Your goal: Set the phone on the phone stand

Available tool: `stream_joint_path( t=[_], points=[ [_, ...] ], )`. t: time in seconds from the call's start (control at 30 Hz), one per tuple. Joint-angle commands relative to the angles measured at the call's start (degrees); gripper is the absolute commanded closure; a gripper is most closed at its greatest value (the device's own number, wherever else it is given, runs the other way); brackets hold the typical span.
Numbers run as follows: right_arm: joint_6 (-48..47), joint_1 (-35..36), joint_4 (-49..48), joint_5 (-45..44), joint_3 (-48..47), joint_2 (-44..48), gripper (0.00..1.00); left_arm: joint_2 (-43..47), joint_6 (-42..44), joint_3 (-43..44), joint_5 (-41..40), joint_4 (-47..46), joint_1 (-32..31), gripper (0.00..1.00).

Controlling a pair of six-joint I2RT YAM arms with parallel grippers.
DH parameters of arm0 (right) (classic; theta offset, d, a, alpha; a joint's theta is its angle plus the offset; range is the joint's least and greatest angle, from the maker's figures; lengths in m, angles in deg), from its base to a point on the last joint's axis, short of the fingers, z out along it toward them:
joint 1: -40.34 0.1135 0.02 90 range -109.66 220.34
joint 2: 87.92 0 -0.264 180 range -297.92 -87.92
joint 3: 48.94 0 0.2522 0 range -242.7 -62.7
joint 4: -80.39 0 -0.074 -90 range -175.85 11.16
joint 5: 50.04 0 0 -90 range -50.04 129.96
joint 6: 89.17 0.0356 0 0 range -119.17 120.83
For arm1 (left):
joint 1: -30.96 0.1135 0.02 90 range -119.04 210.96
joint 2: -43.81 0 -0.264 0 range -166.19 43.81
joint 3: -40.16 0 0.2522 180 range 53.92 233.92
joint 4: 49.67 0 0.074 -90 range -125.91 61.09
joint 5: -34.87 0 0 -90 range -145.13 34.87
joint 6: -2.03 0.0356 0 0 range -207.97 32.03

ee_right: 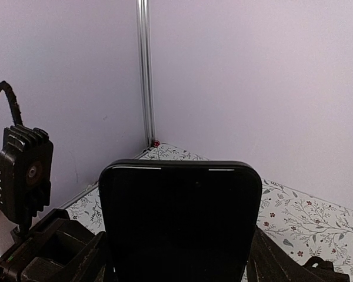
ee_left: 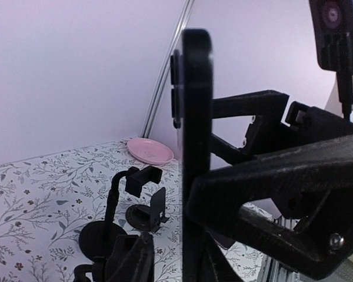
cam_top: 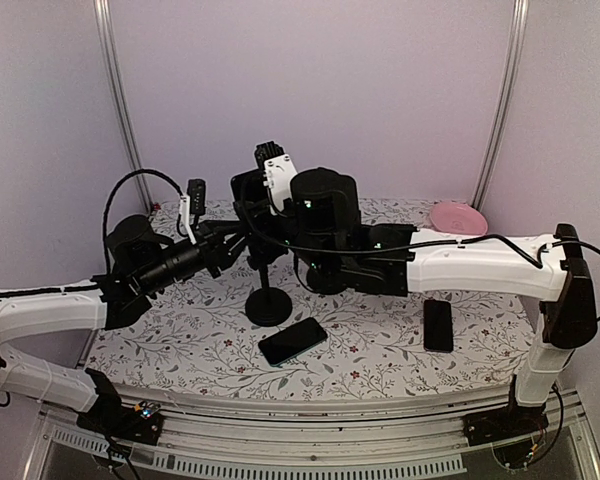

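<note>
A black phone (ee_right: pixel 179 223) stands upright in the air, and my right gripper (ee_right: pixel 177 261) is shut on its side edges, with fingers (ee_right: pixel 76 261) flanking it. In the left wrist view the phone (ee_left: pixel 195 117) shows edge-on. My left gripper (ee_left: pixel 182 258) straddles its thin edge. Its near finger (ee_left: pixel 132 261) stands a small gap off the phone, and the other finger is hidden behind it. Both grippers, left (cam_top: pixel 238 235) and right (cam_top: pixel 265 215), meet above the black phone stand (cam_top: pixel 268 303). The stand (ee_left: pixel 109 217) sits lower than the phone and apart from it, its clamp head bare.
Two other dark phones lie flat on the floral table, one (cam_top: pixel 292 341) near the stand's base and one (cam_top: pixel 438 325) to the right. A second, lower stand (ee_left: pixel 147 214) sits further back. A pink plate (cam_top: pixel 456 216) is at the back right corner.
</note>
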Motion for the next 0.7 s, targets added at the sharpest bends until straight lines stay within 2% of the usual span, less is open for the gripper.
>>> stream_joint_path(
  t=[0.0, 0.07, 0.13, 0.2, 0.27, 0.33, 0.47, 0.67],
  points=[
    [2.56, 1.37, -1.38, 3.43, -2.32, 2.20, 0.66, -1.39, -0.47, 1.62, -2.73, 1.29, 0.15, 0.86],
    [2.83, 1.35, -1.10, 3.96, -2.39, 2.46, 0.65, -1.50, -0.73, 1.58, -2.87, 1.16, 0.15, 0.98],
    [3.10, 1.42, -0.61, 4.84, -2.43, 2.85, 0.58, -1.31, -1.04, 1.33, -2.85, 0.63, 0.15, 1.00],
    [3.50, 1.35, 0.57, 5.48, -2.69, 3.16, 0.42, -0.66, -1.63, 0.77, -3.04, -0.53, 0.17, 1.00],
    [3.85, 1.35, 1.91, 5.92, -2.51, 3.87, 0.20, 0.57, -2.62, -0.34, -3.57, -2.49, 0.36, 1.00],
    [4.23, 1.00, 2.81, 7.40, -1.25, 5.70, 0.02, 1.81, -3.67, -1.33, -3.40, -4.14, 0.89, 1.00],
    [7.10, -2.07, 1.92, 15.23, 5.49, 12.85, 0.01, 4.39, -6.71, -3.15, -0.35, -7.54, 3.00, 1.00],
    [12.51, -7.43, -5.97, 35.41, 20.61, 23.58, 0.01, 7.50, -11.23, -4.33, 8.29, -13.91, 4.71, 1.00]
  ],
)
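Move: The phone stands upright in my right fingers, its middle practically at those pads. My open left fingers already straddle its left edge, with its middle about 3 cm to the left hand's right, 2 cm ahead and 3 cm up. From the left hand, the nearer phone stand is some 5 cm ahead, 4 cm right and 17 cm below; the middle stand is roughly 14 cm ahead, 17 cm right; the loose phone lies about 4 cm back, 10 cm right. My left fingers shut on the phone's two faces near its left edge, below its middle, while my right hand holds it steady by the long edges. Then I spread the right fingers and pull that hand up, right and back, about 9 cm in all, turning it some 15 degrees counter-clockwise, as my left hand carries the phone about 3 cm left. ##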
